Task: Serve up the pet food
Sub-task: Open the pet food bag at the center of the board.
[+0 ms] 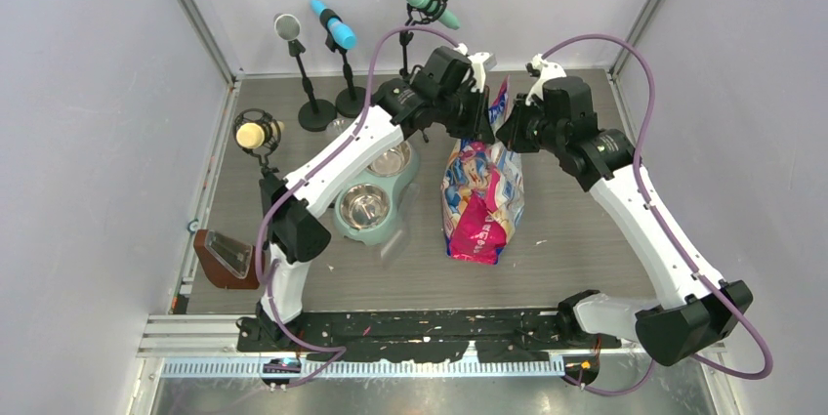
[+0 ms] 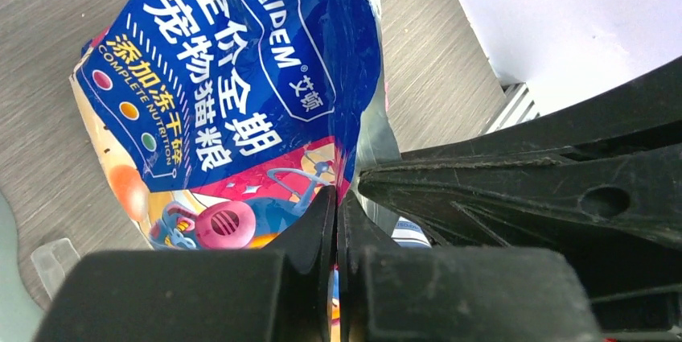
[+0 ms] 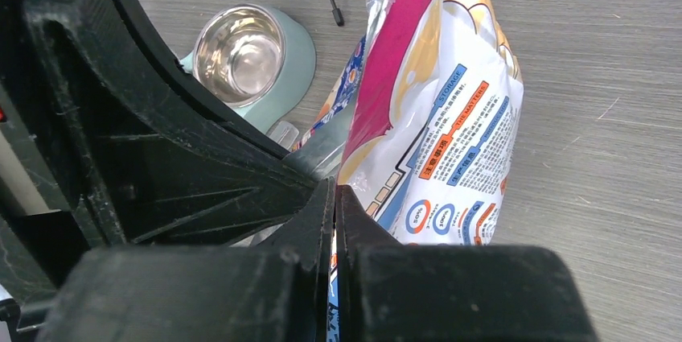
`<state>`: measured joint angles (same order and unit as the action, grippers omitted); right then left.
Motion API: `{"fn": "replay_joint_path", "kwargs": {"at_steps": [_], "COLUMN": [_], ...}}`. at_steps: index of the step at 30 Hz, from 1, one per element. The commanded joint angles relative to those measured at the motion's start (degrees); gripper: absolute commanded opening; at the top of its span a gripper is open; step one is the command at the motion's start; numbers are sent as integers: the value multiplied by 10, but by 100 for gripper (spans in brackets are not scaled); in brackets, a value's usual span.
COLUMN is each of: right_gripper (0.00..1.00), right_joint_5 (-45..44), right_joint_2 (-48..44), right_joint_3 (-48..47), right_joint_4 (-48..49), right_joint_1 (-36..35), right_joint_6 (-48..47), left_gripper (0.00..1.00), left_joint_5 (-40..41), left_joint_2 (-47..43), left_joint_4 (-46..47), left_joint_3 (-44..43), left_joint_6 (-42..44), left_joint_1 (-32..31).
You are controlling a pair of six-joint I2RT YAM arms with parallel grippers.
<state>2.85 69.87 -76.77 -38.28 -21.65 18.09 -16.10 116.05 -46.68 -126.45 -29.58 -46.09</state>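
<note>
The glossy pink, white and blue pet food bag [image 1: 480,202] stands upright in the middle of the table. The pet food itself is hidden inside it. My left gripper [image 1: 485,120] is shut on the bag's top edge from the left. In the left wrist view its tips [image 2: 338,197] pinch the blue printed film of the bag [image 2: 225,76]. My right gripper [image 1: 512,128] is shut on the same top edge from the right. In the right wrist view its tips [image 3: 335,193] clamp the bag [image 3: 450,117]. The two grippers sit close together.
The mint-green double feeder [image 1: 398,202] with steel bowls lies just left of the bag, seen also from the right wrist [image 3: 299,60]. A clear plastic piece [image 2: 52,257] lies beside it. Microphones on stands [image 1: 334,24] line the back left. A brown holder [image 1: 225,257] sits front left.
</note>
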Motion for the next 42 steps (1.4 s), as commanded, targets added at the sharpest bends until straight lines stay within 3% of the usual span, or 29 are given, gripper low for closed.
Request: {"fn": "replay_joint_path", "kwargs": {"at_steps": [1, 7, 12, 17, 21, 24, 26, 29, 42], "right_gripper": [5, 5, 5, 5, 5, 23, 47, 56, 50], "right_joint_5": [-47, -160, -202, -174, -94, -50, -39, -37, -49], "right_joint_2": [-17, 0, 2, 2, 5, 15, 29, 40, 100], "right_joint_3": [-7, -14, -30, -57, -86, -117, -132, -144, -175], "right_joint_4": [-28, -85, -102, -101, -87, -98, -111, -123, -158], "right_joint_1": [0, 0, 0, 0, 1, 0, 1, 0, -21], "right_joint_6": [-4, 6, 18, 15, 18, 26, 31, 44, 59], "left_gripper": [0, 0, 0, 0, 0, 0, 0, 0, 0], "left_joint_5": [0, 50, 90, 74, 55, 50, 47, 46, 8], "left_joint_2": [-2, -30, -61, -70, -71, -76, -79, -85, -101], "left_joint_4": [-10, -4, 12, 26, 29, 30, 30, 30, 59], "left_joint_3": [-19, -15, 7, 12, 7, 0, -6, -11, -7], "left_joint_6": [12, 15, 9, 2, -4, -6, -8, -14, -58], "left_joint_1": [3, 3, 4, 4, 4, 3, 5, 7, 20]}}
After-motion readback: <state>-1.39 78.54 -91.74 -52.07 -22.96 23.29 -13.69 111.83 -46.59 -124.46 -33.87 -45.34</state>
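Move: Both hands are already at the top of the upright pet food bag, their tips about 2 cm apart and each shut on its film. The bag's middle lies about 16 cm below both, some 3 cm back; it is straight under the left hand and 2 cm left of the right. From the left hand, the double bowl stands about 23 cm left, 5 cm ahead and 26 cm down; the clear plastic piece lies some 19 cm left, 2 cm back, 28 cm down. Still pinching the bag's top edge, the right hand draws about 3.5 cm right and slightly down, turning some 10 degrees clockwise, then swings back left and up about 4 cm, opening halfway to let go, and sinks back 2 cm with fingers astride the edge. The left hand keeps its pinch throughout, easing up and left. ##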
